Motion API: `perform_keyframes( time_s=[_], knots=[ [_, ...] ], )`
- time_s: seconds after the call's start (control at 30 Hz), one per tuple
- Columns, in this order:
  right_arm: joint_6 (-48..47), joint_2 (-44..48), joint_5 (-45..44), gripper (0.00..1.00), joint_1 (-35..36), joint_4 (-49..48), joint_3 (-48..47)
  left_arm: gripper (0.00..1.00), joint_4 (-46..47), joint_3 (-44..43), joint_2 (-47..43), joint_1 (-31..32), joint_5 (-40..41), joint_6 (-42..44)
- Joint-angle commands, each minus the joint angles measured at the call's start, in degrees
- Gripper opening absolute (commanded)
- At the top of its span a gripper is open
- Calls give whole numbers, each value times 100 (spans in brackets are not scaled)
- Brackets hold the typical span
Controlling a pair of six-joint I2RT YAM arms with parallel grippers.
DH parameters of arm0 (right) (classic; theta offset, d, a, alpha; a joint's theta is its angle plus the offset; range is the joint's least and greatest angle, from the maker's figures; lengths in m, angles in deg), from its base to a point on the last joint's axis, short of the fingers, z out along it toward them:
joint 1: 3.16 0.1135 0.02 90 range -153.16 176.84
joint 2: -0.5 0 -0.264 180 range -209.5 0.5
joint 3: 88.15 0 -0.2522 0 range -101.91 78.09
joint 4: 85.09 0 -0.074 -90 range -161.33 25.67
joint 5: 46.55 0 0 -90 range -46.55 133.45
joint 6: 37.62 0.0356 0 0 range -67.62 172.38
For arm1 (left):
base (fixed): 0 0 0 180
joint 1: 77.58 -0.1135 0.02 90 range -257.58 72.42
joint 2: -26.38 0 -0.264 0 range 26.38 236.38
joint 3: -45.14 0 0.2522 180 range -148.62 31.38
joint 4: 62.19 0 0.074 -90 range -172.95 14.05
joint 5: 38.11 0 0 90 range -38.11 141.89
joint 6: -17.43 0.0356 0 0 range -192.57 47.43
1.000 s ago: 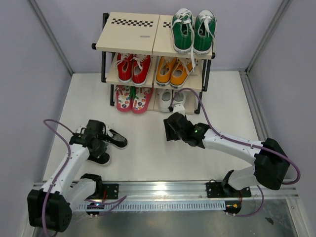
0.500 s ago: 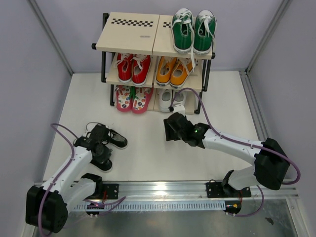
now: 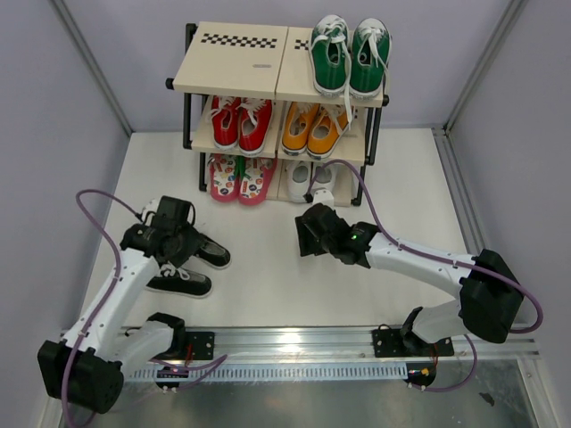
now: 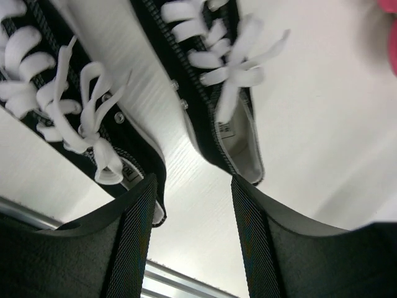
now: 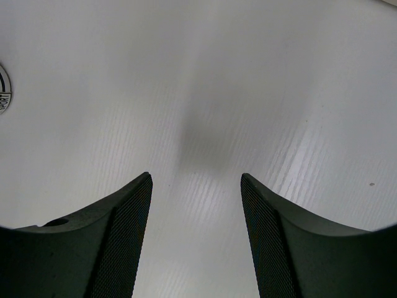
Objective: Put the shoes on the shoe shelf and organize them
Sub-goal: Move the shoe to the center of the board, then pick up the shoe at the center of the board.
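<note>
Two black white-laced sneakers lie side by side on the white table, one [image 3: 209,253] [image 4: 214,81] farther back and one [image 3: 180,283] [image 4: 74,105] nearer the front. My left gripper [image 3: 176,250] [image 4: 192,186] hovers over their heels, open, with nothing between its fingers. The shoe shelf [image 3: 234,62] stands at the back. It holds green sneakers [image 3: 350,55] on top, pink flip-flops [image 3: 239,176] at bottom left and small white shoes [image 3: 312,183] at bottom right. My right gripper [image 3: 308,234] [image 5: 195,180] hangs open and empty over the table in front of the shelf.
A red pair [image 3: 241,122] and an orange pair [image 3: 312,129] fill the middle tier. The left half of the top board is bare. A metal rail [image 3: 294,343] runs along the near edge, and grey walls close in both sides.
My left gripper has opened and let go of the nearer black sneaker, which now lies on the table. It has pulled back toward the shelf. The right arm has not moved.
</note>
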Motion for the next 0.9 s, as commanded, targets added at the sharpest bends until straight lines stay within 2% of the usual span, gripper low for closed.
perform_keyframes(
  time_s=[0.0, 0.23, 0.4, 0.57, 0.7, 0.87],
  knots=[
    [34, 139, 114, 64, -11, -187, -121, 55, 153, -521, 252, 18, 19, 839],
    [69, 148, -17, 64, -11, -64, -122, 56, 294, -1261, 1105, 378, -456, 2203],
    [96, 165, -149, 64, -11, 59, -139, 56, 821, -1060, 1386, 440, -1246, 2469],
    [104, 218, -237, 64, -46, 156, -157, 55, 1428, -805, 1536, 712, -1652, 2749],
    [78, 201, -255, 64, -108, 191, -148, 55, 1543, -848, 1746, 1081, -1521, 3118],
    [87, 253, -290, 63, -169, 261, -157, 55, 1104, -989, 2212, 1099, -1100, 3251]
  ],
)
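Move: The far black shoe, pointing out and to the left, has its middle roughly 4 cm ahead of the left hand, 5 cm to its left and 7 cm below. The near black shoe lies about 6 cm back and 9 cm left of this hand; the pink shoes on the bottom shelf stand some 19 cm ahead and 9 cm right. From the right hand, the far black shoe is about 31 cm left and 4 cm ahead. The far black shoe's heel end is where the left hand now works, already clear of the near shoe: with open fingers it swings about 9 cm right and 4 cm forward, turning some 45 degrees clockwise. It first rises about 2 cm, then sinks 4 cm, ending just past that heel with the shoe to the left of its fingers. ##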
